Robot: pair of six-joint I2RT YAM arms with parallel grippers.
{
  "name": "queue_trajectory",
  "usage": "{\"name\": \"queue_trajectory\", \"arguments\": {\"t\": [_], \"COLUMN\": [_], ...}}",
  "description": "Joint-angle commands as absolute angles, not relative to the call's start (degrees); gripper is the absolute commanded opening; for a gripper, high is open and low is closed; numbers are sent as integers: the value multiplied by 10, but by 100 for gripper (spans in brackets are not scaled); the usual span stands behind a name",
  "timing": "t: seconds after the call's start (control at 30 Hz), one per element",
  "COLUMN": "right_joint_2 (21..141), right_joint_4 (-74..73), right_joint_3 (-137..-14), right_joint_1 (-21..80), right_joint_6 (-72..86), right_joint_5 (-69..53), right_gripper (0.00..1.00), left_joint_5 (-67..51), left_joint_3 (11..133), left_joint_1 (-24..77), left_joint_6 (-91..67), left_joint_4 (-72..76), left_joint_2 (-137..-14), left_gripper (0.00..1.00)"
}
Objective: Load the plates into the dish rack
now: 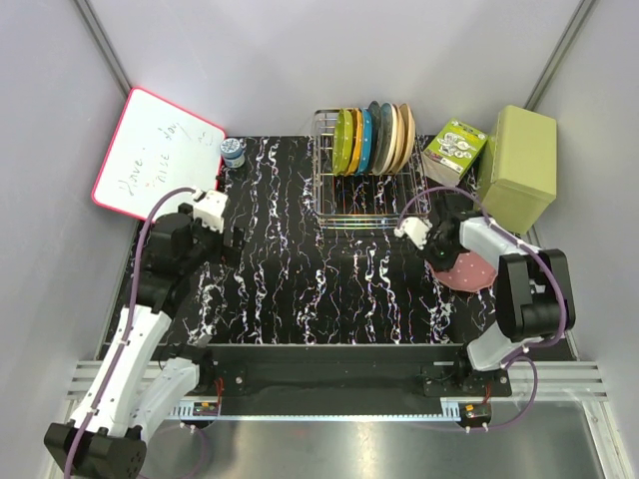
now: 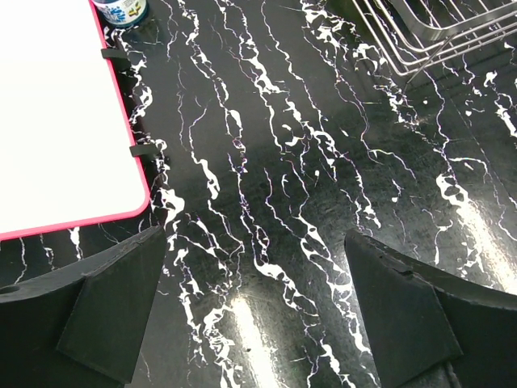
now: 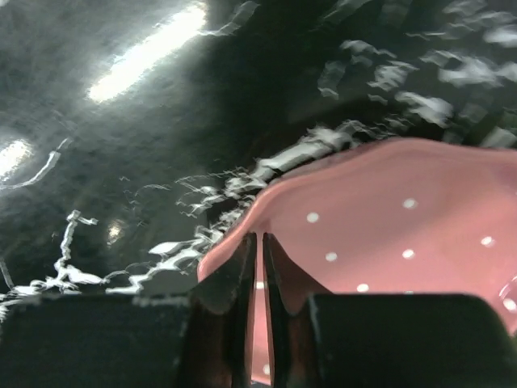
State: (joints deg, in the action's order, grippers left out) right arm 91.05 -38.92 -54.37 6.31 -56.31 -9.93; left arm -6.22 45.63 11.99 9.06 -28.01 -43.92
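The pink plate (image 1: 471, 272) with white dots is on the right side of the black marbled table, partly hidden under my right arm. My right gripper (image 1: 442, 257) is shut on its rim. In the right wrist view both fingers pinch the scalloped edge of the pink plate (image 3: 388, 218) at the right gripper (image 3: 259, 236). The dish rack (image 1: 329, 215) at the back holds a yellow-green plate (image 1: 343, 142), an orange plate (image 1: 355, 140) and a blue plate (image 1: 365, 140) upright. My left gripper (image 1: 228, 235) (image 2: 254, 238) hangs open over bare table, with nothing between its fingers.
Dark teal, beige and tan plates (image 1: 394, 135) stand at the rack's right end. An olive-green box (image 1: 519, 168) and a small printed carton (image 1: 454, 150) sit at the back right. A pink-framed whiteboard (image 1: 155, 165) (image 2: 56, 113) and a small jar (image 1: 233, 152) are at the back left. A corner of the rack (image 2: 428, 32) shows in the left wrist view.
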Motion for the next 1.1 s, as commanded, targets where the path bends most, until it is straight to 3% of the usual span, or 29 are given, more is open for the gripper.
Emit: {"name": "queue_trajectory", "arguments": {"t": [0.0,0.53,0.83,1.07], "right_joint_2": [948,941,1055,1173], "right_joint_4": [-448,-495,-492,-481], "right_joint_3": [-539,-590,-728,-862], "right_joint_1": [120,311,437,506], "right_joint_6": [-569,-483,-423,-388], "right_joint_5": [-85,-155,-191,-210], "right_gripper": [14,14,15,15], "left_joint_5": [-72,-63,-64,48], "left_joint_3": [496,504,483,484], "left_joint_1": [117,117,117,113], "left_joint_6": [72,33,-60,-83], "left_joint_4": [-246,-253,-257,-285], "left_joint_2": [-446,-447,-432,-381], "left_gripper": [99,99,99,99]}}
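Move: My right hand already has the pink plate's left rim between its nearly shut fingers, the plate's middle about 7 cm to its right. The open counter in front of the dish rack lies some 30 cm left and 6 cm back. The rack's middle is about 24 cm ahead and 17 cm left, and the cardboard box 27 cm ahead, 5 cm right. From my left hand, that open counter is roughly 19 cm right, 9 cm back and 20 cm below. I keep my right fingers pinched on the pink plate's rim and drag it low across the counter, about 25 cm left and drawing back some 7 cm, mostly before the last third, past the near side of the dish rack. On the way the wrist turns nearly 30 degrees counter-clockwise. My empty left hand stays wide open, rises about 3 cm and rolls its left side down. ##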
